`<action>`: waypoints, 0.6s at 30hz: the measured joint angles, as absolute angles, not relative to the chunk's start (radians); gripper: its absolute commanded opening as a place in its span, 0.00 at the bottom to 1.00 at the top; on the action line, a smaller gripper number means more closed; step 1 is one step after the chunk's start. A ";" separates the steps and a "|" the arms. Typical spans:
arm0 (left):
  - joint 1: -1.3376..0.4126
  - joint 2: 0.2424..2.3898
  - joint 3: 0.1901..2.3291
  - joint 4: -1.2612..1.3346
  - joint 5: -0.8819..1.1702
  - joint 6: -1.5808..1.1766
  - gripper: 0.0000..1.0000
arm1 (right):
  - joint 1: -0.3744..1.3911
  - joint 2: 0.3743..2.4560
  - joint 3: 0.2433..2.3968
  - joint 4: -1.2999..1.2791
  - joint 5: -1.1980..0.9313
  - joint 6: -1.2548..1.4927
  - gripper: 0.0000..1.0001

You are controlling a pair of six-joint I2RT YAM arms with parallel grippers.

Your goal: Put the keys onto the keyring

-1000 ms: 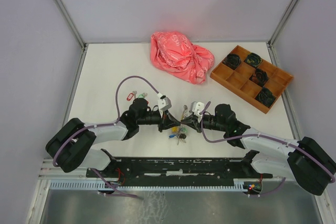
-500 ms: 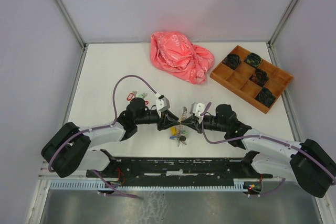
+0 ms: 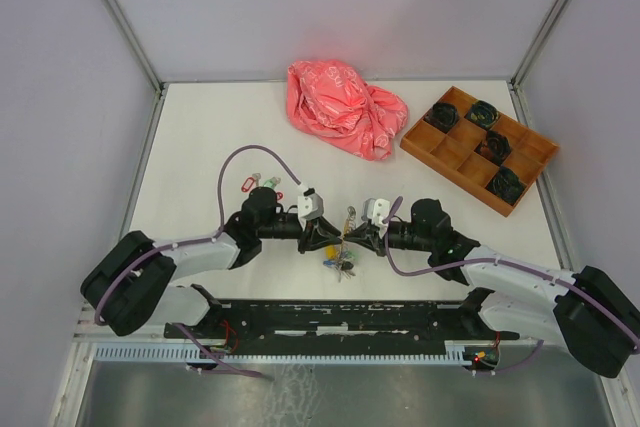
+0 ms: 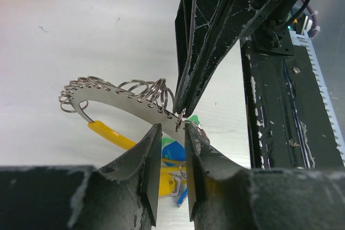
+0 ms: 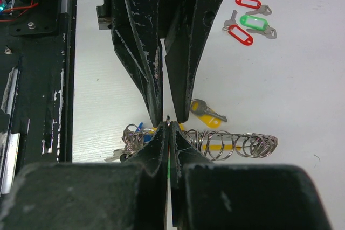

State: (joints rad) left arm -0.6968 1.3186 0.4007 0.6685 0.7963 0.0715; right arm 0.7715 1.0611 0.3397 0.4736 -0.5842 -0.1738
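The keyring (image 3: 348,219) is held up between my two grippers; in the left wrist view it is a flat silver band (image 4: 124,103) with a yellow stretch and several small loops threaded on it. My right gripper (image 5: 168,130) is shut on the ring's thin edge, as the top view (image 3: 360,237) also shows. My left gripper (image 4: 173,127) faces it with jaws narrowly apart on either side of the ring, in the top view (image 3: 328,236) too. Tagged keys (image 3: 340,262) hang below, with a blue tag (image 4: 173,152) and a yellow one (image 5: 207,112). Loose red- and green-tagged keys (image 5: 252,22) lie apart.
A crumpled pink bag (image 3: 345,107) lies at the back centre. An orange compartment tray (image 3: 460,152) with black items sits at the back right. The loose keys (image 3: 250,183) lie just beyond the left arm's wrist. A black rail (image 3: 340,319) runs along the near edge.
Both grippers have shifted slightly and now sit a little further apart, tip to tip, with the ring between them. The hanging keys stay in the same spot.
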 measured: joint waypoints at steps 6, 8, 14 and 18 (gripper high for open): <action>-0.697 1.343 0.401 0.667 0.823 0.085 0.12 | 0.772 1.061 0.340 0.469 -0.589 -0.174 0.01; -0.697 1.344 0.402 0.662 0.824 0.086 0.06 | 0.772 1.061 0.340 0.464 -0.591 -0.175 0.01; -0.697 1.331 0.427 0.583 0.822 0.093 0.03 | 0.772 1.058 0.354 0.422 -0.590 -0.186 0.02; -0.700 1.287 0.464 0.484 0.801 0.096 0.03 | 0.772 1.031 0.384 0.359 -0.578 -0.203 0.12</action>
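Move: Just off the left fingertips, about 1 cm to their right and practically level, is the small wire loop of the keyring that the right fingertips already pinch. The keyring's curved body runs forward from there, its middle some 3 cm ahead of the left hand, 2 cm to its right and 2 cm down; the strung keys and tags hang 3 cm back, 1 cm to its right and about 5 below. A loose yellow-tagged key lies roughly 3 cm ahead, 4 to its left, 10 below. Sinking about 1 cm and easing slightly back, the left hand shuts its part-open fingers on the small wire loop right beside the right fingertips, then rises about 1 cm with the grip closed. The right hand keeps its pinch on the loop almost in place, lifting just under 1 cm at the end. ##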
